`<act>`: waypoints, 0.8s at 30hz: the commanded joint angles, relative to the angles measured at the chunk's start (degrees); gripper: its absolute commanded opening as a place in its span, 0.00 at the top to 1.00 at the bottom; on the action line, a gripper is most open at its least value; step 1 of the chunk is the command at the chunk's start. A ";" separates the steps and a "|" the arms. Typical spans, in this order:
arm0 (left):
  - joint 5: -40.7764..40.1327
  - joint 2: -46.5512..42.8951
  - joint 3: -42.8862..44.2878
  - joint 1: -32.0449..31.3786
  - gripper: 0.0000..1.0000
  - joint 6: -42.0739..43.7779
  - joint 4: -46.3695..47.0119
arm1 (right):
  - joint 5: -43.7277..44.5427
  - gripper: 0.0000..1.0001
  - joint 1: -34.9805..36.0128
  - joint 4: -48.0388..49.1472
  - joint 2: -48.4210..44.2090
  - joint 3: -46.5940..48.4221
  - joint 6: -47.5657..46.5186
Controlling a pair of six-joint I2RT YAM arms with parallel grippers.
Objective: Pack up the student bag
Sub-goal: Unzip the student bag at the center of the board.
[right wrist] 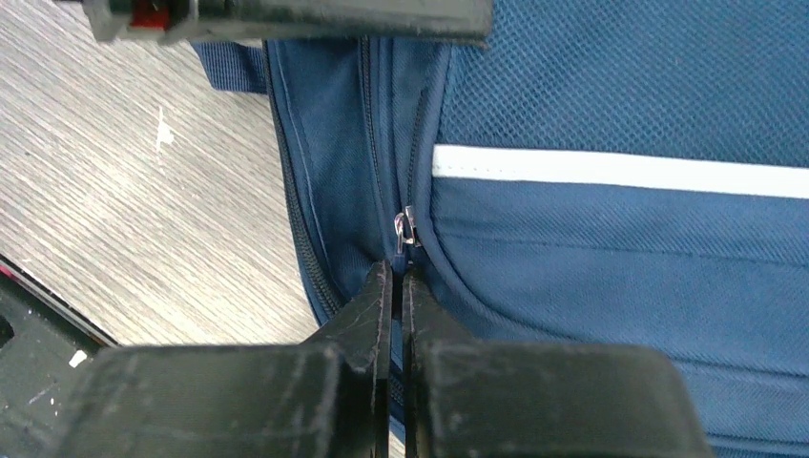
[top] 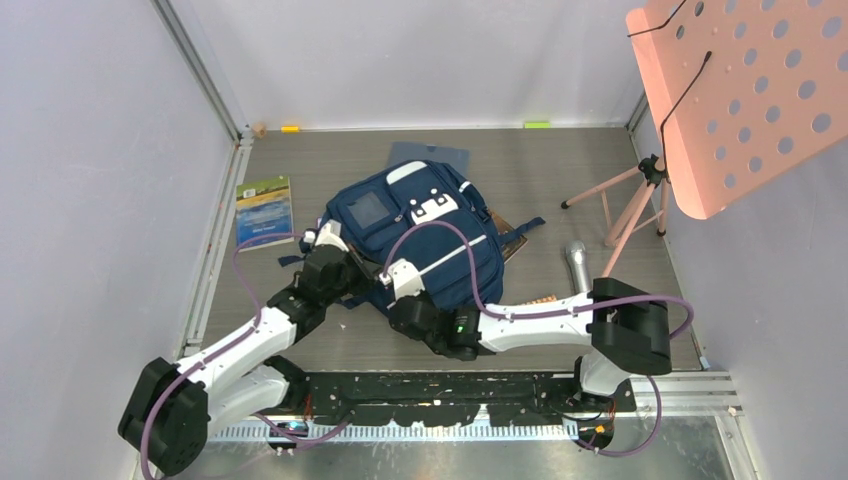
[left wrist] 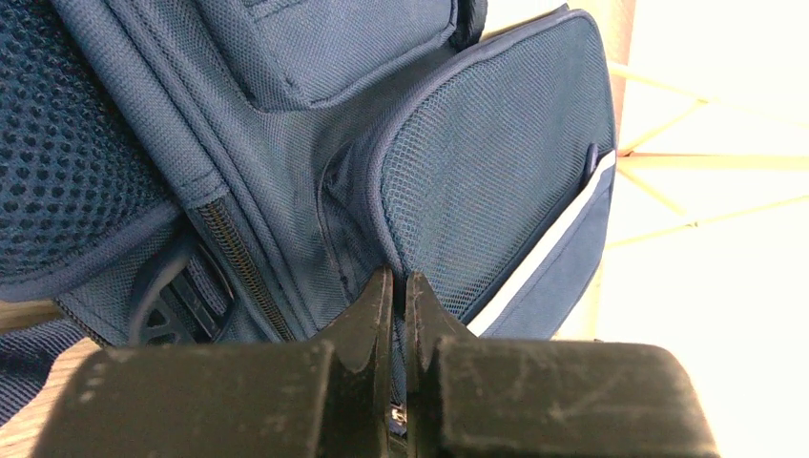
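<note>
The student bag [top: 420, 225], navy with white stripes and white patches, lies flat on the floor between both arms. My left gripper [top: 345, 280] is at its near left side. In the left wrist view the left gripper [left wrist: 399, 282] is shut on a fold of the bag's fabric beside a mesh side pocket [left wrist: 487, 181]. My right gripper [top: 398, 290] is at the bag's near edge. In the right wrist view the right gripper [right wrist: 399, 273] is shut on the blue zipper pull just below the metal slider [right wrist: 407, 229], under the white stripe [right wrist: 620, 170].
A book [top: 265, 210] lies left of the bag. A blue-grey folder [top: 432, 154] is behind the bag and a brown flat item [top: 510, 238] pokes out at its right. A silver cylinder [top: 578, 265] lies to the right. A pink tripod stand [top: 635, 195] carries a perforated board [top: 750, 90].
</note>
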 commanded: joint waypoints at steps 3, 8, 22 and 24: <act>1.60 -2.04 -0.62 -2.60 1.00 -2.96 6.16 | 1.96 1.00 -0.68 8.21 0.69 5.31 -1.50; 1.17 -2.47 -1.10 -3.68 1.00 -3.44 6.10 | 2.39 1.00 -2.56 8.64 1.94 7.58 -0.77; -6.40 -10.89 4.88 -4.18 0.51 13.97 -13.41 | -2.18 0.51 -4.60 0.56 -3.78 10.56 -3.08; -7.64 -10.97 8.15 -4.19 0.38 22.02 -18.72 | -2.43 0.43 -4.63 -3.14 -7.38 10.25 -3.20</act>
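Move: The zipper slider is already between the right fingers, about 1 cm ahead of the hand point. The stretch of zipper it is being drawn towards, past the near-left end of the white stripe, lies roughly 3 cm ahead and 2 cm left. The stripe's middle is some 8 cm ahead and 9 cm right, and the clear pocket about 19 cm ahead and 4 cm left. From the left hand the slider lies about 4 cm back, level sideways and 3 cm lower. The slider, still pinched by its pull, is drawn along the bag's left edge by the right hand, about 3 cm forward and 2 cm left past the stripe's end; then the right fingers open and the hand rises a couple of centimetres off it. The left hand, shut at the bag's edge, creeps up, then opens about halfway as it backs off and rises, some 2 cm in all each way. ##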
